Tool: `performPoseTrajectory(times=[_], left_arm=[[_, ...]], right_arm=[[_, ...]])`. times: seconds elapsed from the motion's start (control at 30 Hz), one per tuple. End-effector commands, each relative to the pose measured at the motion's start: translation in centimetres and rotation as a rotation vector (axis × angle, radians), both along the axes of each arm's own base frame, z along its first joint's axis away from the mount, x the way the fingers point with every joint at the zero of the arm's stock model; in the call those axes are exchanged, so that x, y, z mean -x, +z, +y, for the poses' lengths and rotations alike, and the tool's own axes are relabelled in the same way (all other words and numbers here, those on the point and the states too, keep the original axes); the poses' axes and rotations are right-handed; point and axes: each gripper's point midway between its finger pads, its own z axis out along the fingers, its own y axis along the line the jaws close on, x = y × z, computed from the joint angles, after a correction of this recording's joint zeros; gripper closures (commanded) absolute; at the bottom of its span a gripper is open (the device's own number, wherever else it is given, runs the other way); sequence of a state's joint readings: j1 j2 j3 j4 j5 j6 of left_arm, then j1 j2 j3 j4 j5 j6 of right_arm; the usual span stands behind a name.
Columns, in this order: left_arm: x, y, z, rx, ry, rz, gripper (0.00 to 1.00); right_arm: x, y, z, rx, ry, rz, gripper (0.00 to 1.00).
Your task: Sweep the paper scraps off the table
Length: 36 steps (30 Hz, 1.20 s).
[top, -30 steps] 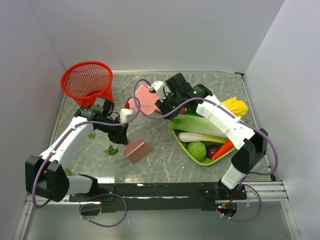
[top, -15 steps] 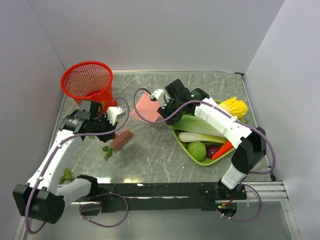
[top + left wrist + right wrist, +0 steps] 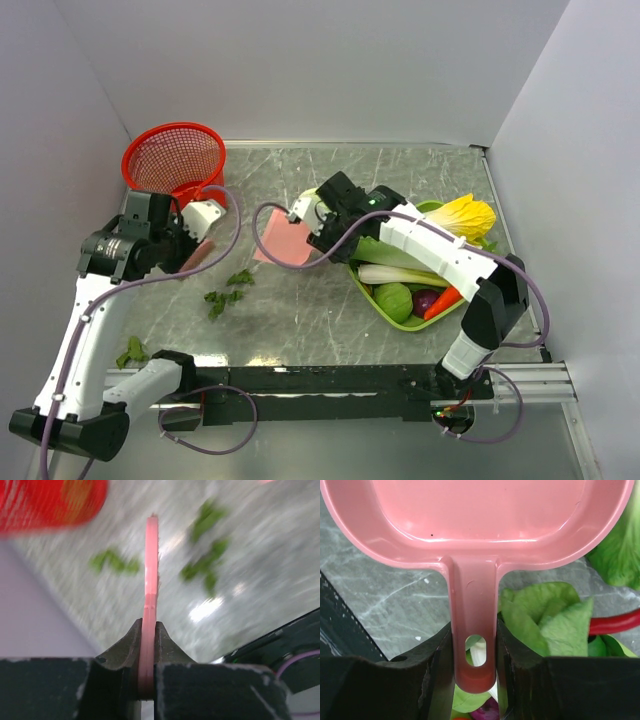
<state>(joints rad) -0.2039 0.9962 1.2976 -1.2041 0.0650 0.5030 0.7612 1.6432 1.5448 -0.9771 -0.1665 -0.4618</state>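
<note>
Dark green paper scraps lie on the grey marble table [image 3: 330, 325]: one [image 3: 240, 277], a small cluster [image 3: 215, 301] and another near the front left [image 3: 131, 351]. In the left wrist view the scraps [image 3: 204, 566] show blurred. My left gripper [image 3: 186, 244] is shut on a flat pink brush [image 3: 198, 254], seen edge-on [image 3: 149, 575] between the jaws of the left gripper [image 3: 148, 628]. It hangs left of the scraps, near the basket. My right gripper [image 3: 318, 224] is shut on the handle [image 3: 473, 625] of the pink dustpan [image 3: 283, 241] [image 3: 480, 510], right of the scraps.
A red mesh basket [image 3: 176, 162] stands at the back left corner. A lime green tray [image 3: 385, 308] with toy vegetables, cabbage [image 3: 470, 215] among them, sits at the right under my right arm. Green leaves [image 3: 547, 622] show just behind the dustpan handle.
My left arm has swung left and back with the brush, toward the basket. The right arm has brought the dustpan nearer and lower, toward the scraps.
</note>
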Motion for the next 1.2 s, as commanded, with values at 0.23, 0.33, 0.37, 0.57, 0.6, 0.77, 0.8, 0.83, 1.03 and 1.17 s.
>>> performPoseTrajectory(times=[0.23, 0.33, 0.37, 0.57, 0.6, 0.77, 0.8, 0.83, 1.03, 1.17], left_arm=[[1.7, -4.6, 4.5, -0.12, 0.343, 0.26, 0.99], [1.3, -5.9, 3.9, -0.097, 0.352, 0.302, 0.99], [0.9, -6.5, 3.7, -0.086, 0.354, 0.303, 0.99], [-0.6, -9.2, 2.7, -0.037, 0.386, 0.342, 0.99], [-0.7, -9.5, 2.5, -0.028, 0.387, 0.356, 0.99], [-0.8, -11.5, 1.0, 0.033, 0.387, 0.442, 0.99], [-1.0, -11.8, 0.4, 0.054, 0.365, 0.454, 0.99], [-1.4, -12.0, 0.3, 0.051, 0.357, 0.461, 0.99], [-3.0, -12.6, -1.9, 0.145, 0.339, 0.53, 0.99], [-5.0, -12.4, -3.5, 0.206, 0.315, 0.557, 0.99]], right_arm=[[3.3, -4.3, 0.9, 0.272, 0.233, 0.094, 1.0], [3.6, -5.2, 1.3, 0.319, 0.228, 0.133, 1.0], [3.5, -5.9, 1.3, 0.348, 0.223, 0.147, 1.0], [2.9, -6.8, 2.0, 0.444, 0.215, 0.156, 1.0], [2.9, -6.8, 2.1, 0.446, 0.211, 0.155, 1.0], [3.0, -7.7, 2.1, 0.462, 0.212, 0.165, 1.0], [2.7, -7.8, 1.8, 0.483, 0.208, 0.151, 1.0], [2.7, -7.8, 1.9, 0.482, 0.211, 0.149, 1.0], [2.2, -9.0, 2.2, 0.475, 0.24, 0.128, 1.0], [1.8, -9.4, 2.8, 0.453, 0.239, 0.116, 1.0]])
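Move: The main pile of green scraps lies about 2 cm back and 3 cm to the right of the left hand, some 21 cm below. From that hand, the second pile is 4 cm ahead and 7 cm left at table level, the raised dustpan about 8 cm ahead, 15 right and 10 below, and the red bin 18 ahead, 6 left and 10 below. From the right hand the main pile is roughly 6 cm back, 18 left and 14 down; the pale cabbage is 10 ahead and 2 right. Swing the left gripper, still gripping the brush, about 5 cm left, then sink it some 12 cm, easing back right and a little forward, while it tips to point down and turns counter-clockwise, so the brush comes down at the main pile's left edge. Meanwhile lower the right gripper about 9 cm, drawing back slightly and tilting its left side down, to set the held dustpan just right of that pile. ##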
